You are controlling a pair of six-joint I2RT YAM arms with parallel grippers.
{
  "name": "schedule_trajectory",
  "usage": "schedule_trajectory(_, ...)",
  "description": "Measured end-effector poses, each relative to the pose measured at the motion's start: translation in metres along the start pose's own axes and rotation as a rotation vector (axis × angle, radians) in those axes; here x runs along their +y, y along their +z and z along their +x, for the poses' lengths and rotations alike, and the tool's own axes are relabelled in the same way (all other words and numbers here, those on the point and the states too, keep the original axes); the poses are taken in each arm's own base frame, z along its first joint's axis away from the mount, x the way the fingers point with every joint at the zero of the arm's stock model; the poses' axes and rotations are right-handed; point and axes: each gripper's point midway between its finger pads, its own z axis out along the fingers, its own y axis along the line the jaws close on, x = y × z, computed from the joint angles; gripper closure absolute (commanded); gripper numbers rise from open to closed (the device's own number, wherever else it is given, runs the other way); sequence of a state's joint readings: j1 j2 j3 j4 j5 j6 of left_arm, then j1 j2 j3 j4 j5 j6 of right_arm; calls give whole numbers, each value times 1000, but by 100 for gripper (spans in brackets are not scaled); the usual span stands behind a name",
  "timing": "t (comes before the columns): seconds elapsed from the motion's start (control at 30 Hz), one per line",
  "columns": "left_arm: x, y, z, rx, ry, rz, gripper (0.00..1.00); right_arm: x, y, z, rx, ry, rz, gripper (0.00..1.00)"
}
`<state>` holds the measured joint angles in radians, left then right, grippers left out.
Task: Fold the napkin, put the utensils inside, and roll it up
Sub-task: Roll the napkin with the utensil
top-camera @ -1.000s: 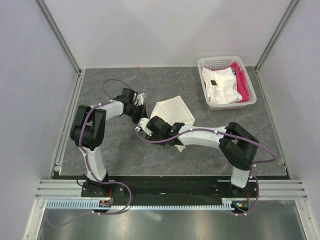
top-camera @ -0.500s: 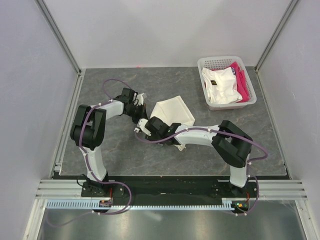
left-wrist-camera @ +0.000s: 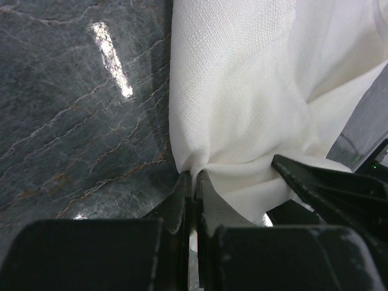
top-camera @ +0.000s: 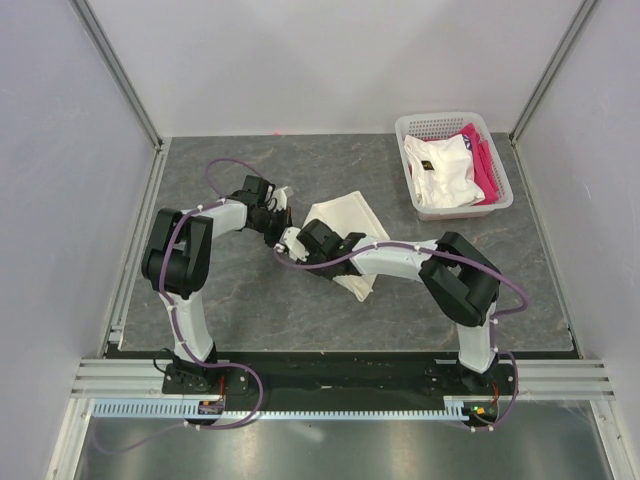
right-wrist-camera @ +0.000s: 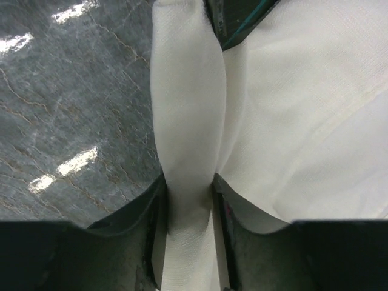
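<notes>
The cream-white napkin (top-camera: 345,215) lies spread broad, with its near left edge folded, at the middle of the table. My left gripper (top-camera: 278,222) is at the cloth's left end, shut on a pinched corner of the napkin (left-wrist-camera: 242,91); in the left wrist view the left gripper (left-wrist-camera: 195,179) has its jaws pressed together on the fabric. My right gripper (top-camera: 292,244) sits just beside it. In the right wrist view the right gripper (right-wrist-camera: 188,188) has both jaws against a rolled fold of the napkin (right-wrist-camera: 303,121). The utensils are hidden or out of view.
A white basket (top-camera: 404,128) at the back right holds a white garment (top-camera: 440,170) and a pink cloth (top-camera: 482,160). The right arm stretches across the table's middle. Metal rails border the dark stone tabletop (top-camera: 230,310).
My right gripper has moved slightly away from me, close to the left gripper, and its jaws have narrowed on the cloth. The napkin has kept about the same wide shape.
</notes>
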<state>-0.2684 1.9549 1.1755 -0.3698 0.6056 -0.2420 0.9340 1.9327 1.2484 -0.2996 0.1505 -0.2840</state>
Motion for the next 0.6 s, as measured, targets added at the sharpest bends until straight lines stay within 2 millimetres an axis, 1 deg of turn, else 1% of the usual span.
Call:
schedule_trajectory(0.07,0,0,0,2,-1,3,98,1,2,0,10,6,-22,74)
schedule_trajectory(0.2,0,0,-1,0,-1,1,97,3,3,1,19,21,-51,82)
schedule_trajectory(0.23,0,0,-1,-1,-1,-1,88,3,3,2,19,27,-62,86)
schedule_trajectory(0.3,1,0,-2,-8,-4,-10,79,5,3,2,14,44,-89,89)
schedule_trajectory(0.33,2,-1,-4,-14,-5,-19,64,5,3,2,9,56,-105,91)
schedule_trajectory(0.4,4,-2,-6,-29,-7,-43,55,6,2,1,-2,86,-146,92)
schedule_trajectory(0.43,4,-4,-8,-39,-10,-53,44,7,1,1,-8,104,-172,92)
schedule_trajectory(0.5,6,-10,-14,-81,-10,-86,38,8,1,2,-18,139,-216,93)
schedule_trajectory(0.53,6,-14,-15,-98,-14,-99,33,9,0,2,-24,157,-244,94)
schedule_trajectory(0.6,11,-21,-18,-139,-21,-134,30,12,-2,2,-37,191,-302,94)
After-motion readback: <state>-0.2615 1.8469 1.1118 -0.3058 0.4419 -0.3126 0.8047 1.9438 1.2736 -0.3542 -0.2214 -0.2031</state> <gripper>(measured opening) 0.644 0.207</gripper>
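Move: The napkin's rolled edge already runs between the right hand's half-open fingers, right at its fingertips. From that hand, the roll's left end is about 9 cm left and 4 cm ahead, the right end some 9 cm right and 6 cm back, and the flat part's middle roughly 7 cm right and 9 cm ahead. The left hand still pinches the left end in its shut fingers; the flat part is about 15 cm right and 4 cm ahead of it. The rolled edge is pinched by the right fingers, which close about halfway from their starting gap; then, keeping hold, the right hand swings its tips some 20 degrees towards the base and to the left, drawing back about 1 cm. The left fingers open wide and let go of the roll's left end, that hand easing about 2 cm left, with a little forward and up. ##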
